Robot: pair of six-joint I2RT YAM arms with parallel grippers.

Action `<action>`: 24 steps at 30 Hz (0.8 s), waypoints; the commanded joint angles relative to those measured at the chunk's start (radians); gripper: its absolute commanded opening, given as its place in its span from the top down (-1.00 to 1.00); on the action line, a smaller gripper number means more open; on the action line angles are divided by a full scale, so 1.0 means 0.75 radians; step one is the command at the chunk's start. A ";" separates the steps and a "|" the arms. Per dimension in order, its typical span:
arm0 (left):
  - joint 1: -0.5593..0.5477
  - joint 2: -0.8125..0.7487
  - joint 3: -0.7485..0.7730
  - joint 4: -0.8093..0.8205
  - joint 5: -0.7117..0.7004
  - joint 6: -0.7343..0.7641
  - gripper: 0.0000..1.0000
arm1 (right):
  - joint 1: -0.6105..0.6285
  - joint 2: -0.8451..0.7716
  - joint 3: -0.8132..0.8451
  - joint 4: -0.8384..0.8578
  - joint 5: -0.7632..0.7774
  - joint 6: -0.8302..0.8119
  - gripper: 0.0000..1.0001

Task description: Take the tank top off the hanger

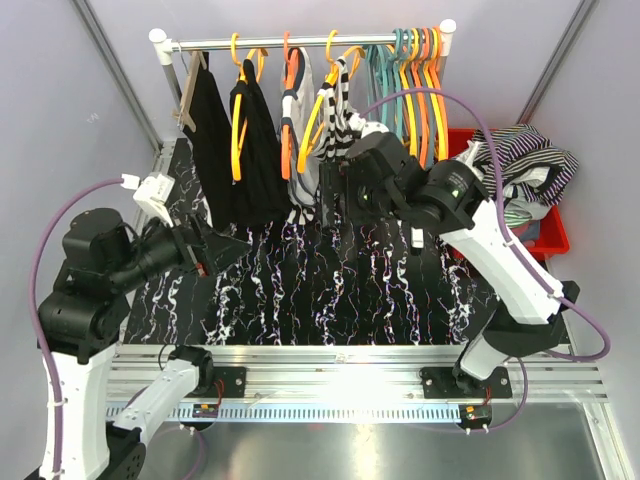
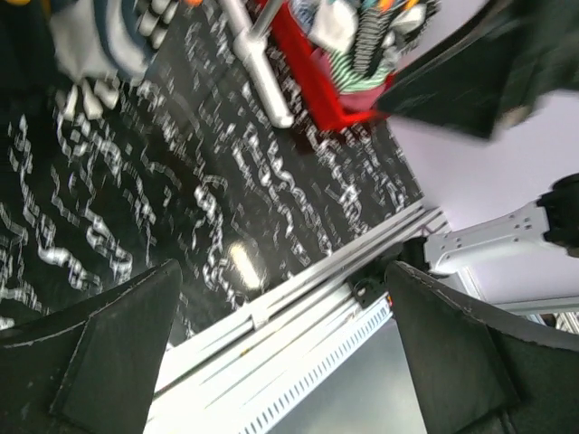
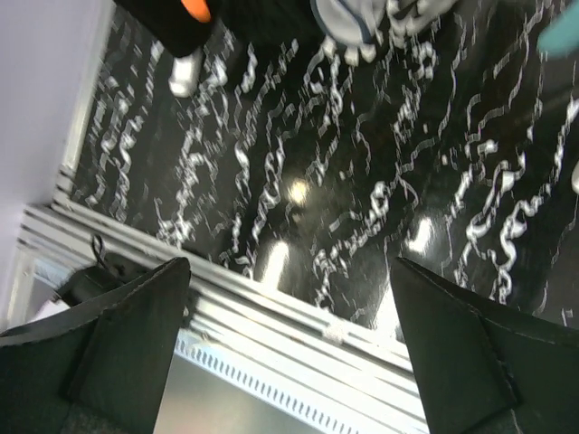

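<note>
Several tank tops hang on a rail (image 1: 300, 42): two black ones (image 1: 255, 135), a white and grey one (image 1: 303, 110) and a black-and-white striped one (image 1: 340, 115) on a yellow hanger (image 1: 318, 118). My right gripper (image 1: 333, 195) is open and empty, just below the striped top's hem, touching nothing. In the right wrist view the gripper (image 3: 289, 353) looks down at the mat, with hems (image 3: 362, 16) at the top edge. My left gripper (image 1: 222, 250) is open and empty over the mat below the black tops; the left wrist view (image 2: 280, 362) shows nothing between its fingers.
Empty teal and orange hangers (image 1: 415, 85) fill the rail's right end. A red bin (image 1: 545, 215) with striped clothes stands at the right, also in the left wrist view (image 2: 330, 95). The rack's posts (image 1: 163, 60) stand on the marbled black mat (image 1: 330, 290).
</note>
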 commanded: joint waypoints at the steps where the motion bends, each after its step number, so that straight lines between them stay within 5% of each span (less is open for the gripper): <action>1: -0.005 0.004 -0.041 -0.044 -0.069 0.029 -0.98 | 0.015 0.095 0.187 0.004 0.084 -0.066 -0.99; 11: -0.019 -0.051 -0.105 -0.070 -0.117 0.037 -0.98 | -0.081 0.243 0.288 0.492 0.329 -0.079 -0.99; 17: -0.035 -0.082 -0.148 -0.089 -0.137 0.039 -0.98 | -0.159 0.549 0.709 0.401 0.344 -0.091 -0.99; 24: -0.066 -0.096 -0.142 -0.117 -0.172 0.055 -0.98 | -0.226 0.603 0.601 0.529 0.432 -0.007 -0.99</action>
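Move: The striped tank top on the yellow hanger lies roughly 24 cm ahead of the right hand, 5 cm to its left and about level with it. The orange hanger with the grey top is some 7 cm farther left, just as far out; the teal hangers stand as far out too, about 9 cm to the hand's right. From the left hand the tank top is roughly 34 cm ahead and 18 cm to the right, near its height. Towards the yellow hanger and its striped tank top, the right hand drives forward some 18 cm with a little drift left, arching up about 6 cm and then dipping back roughly 3, fingers wide open, while its wrist tips the fingers upward and swings clockwise, about 20 degrees each. No touch can be made out. The left hand, open and empty, sinks about 5 cm. ##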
